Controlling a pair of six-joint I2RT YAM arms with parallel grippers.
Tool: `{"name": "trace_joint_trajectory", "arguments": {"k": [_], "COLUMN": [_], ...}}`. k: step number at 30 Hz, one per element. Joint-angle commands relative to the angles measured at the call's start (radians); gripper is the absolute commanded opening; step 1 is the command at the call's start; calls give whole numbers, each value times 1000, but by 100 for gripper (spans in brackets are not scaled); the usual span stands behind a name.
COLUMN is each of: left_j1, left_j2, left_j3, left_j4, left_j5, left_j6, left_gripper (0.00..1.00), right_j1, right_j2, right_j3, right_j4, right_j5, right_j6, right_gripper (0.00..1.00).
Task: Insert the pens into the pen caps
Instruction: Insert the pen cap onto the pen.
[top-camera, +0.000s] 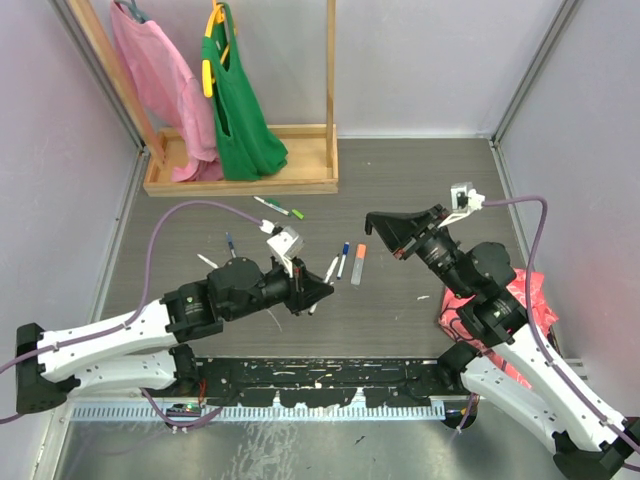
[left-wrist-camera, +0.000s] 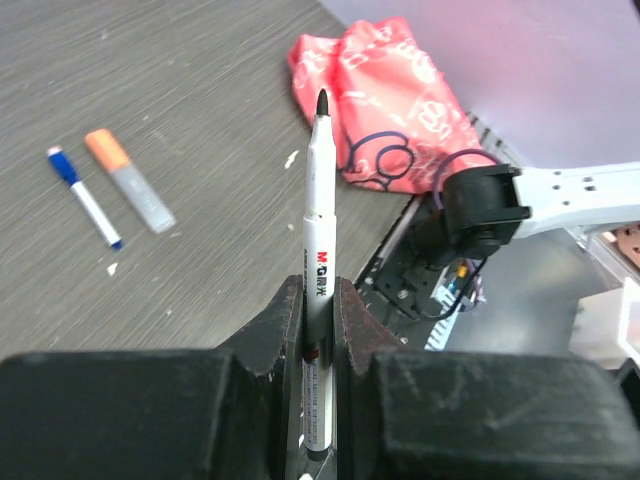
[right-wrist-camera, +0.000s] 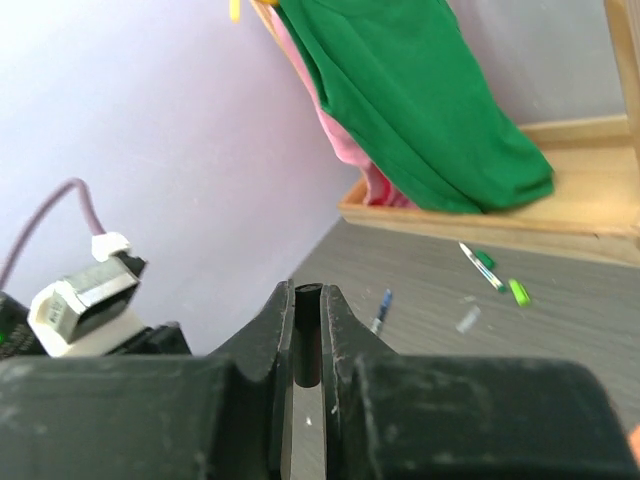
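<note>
My left gripper is shut on a white pen that stands upright between the jaws, its bare black tip pointing away. My right gripper is shut on a short black pen cap, open end outward. From above, the left gripper and right gripper hover apart over mid-table. Between them lie a blue-ended pen and an orange-ended pen. Further back lie a green-ended pen, a light green cap and a blue pen.
A wooden rack with a pink garment and a green garment hanging on it stands at the back left. A pink patterned bag lies by the right arm's base. White scraps dot the table. Purple walls close in both sides.
</note>
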Motion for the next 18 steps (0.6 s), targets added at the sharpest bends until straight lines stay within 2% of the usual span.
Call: {"name": "trace_joint_trajectory", "arguments": {"k": [1,8,18], "left_j1": [-6,-6,-6], "left_j2": [13,36,62], "left_j3": [76,118,147], "left_j4": [197,247,267], "left_j5": [96,138,153], "left_j6": [64,97,105], "left_gripper": [0,0,0], "right_j1": [-2,-3,-2], "right_j2": [-13,-4,33], "right_j3": [62,32,-10], "right_j4": [171,352,474], "right_j5": [-25,-46,-106], "right_j6": [75,194,303], "right_gripper": [0,0,0]}}
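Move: The left hand holds the uncapped white marker upright, nib up. The black cap, in the right fingertips, lies about 7 cm ahead of the left hand, 8 cm to its right and 10 cm above; from the right hand, the marker's middle is roughly 6 cm back, 8 cm left and 8 cm down. On the table some 25 cm below the left hand lie the blue pen, about 25 cm ahead and 4 cm right, and the highlighter, 24 cm ahead and 8 cm right. Both hands rise with their grips kept: the left lifts the white marker about 7 cm while easing some 3 cm to the right, bringing it sideways nearer the black cap, and its fingers tip up to almost level before the climb stops. The right carries the cap up about 9 cm and draws it back nearly 3 cm, tilting its fingertips upward by close to 20 degrees and slowing towards the end, with marker and cap still well apart. ##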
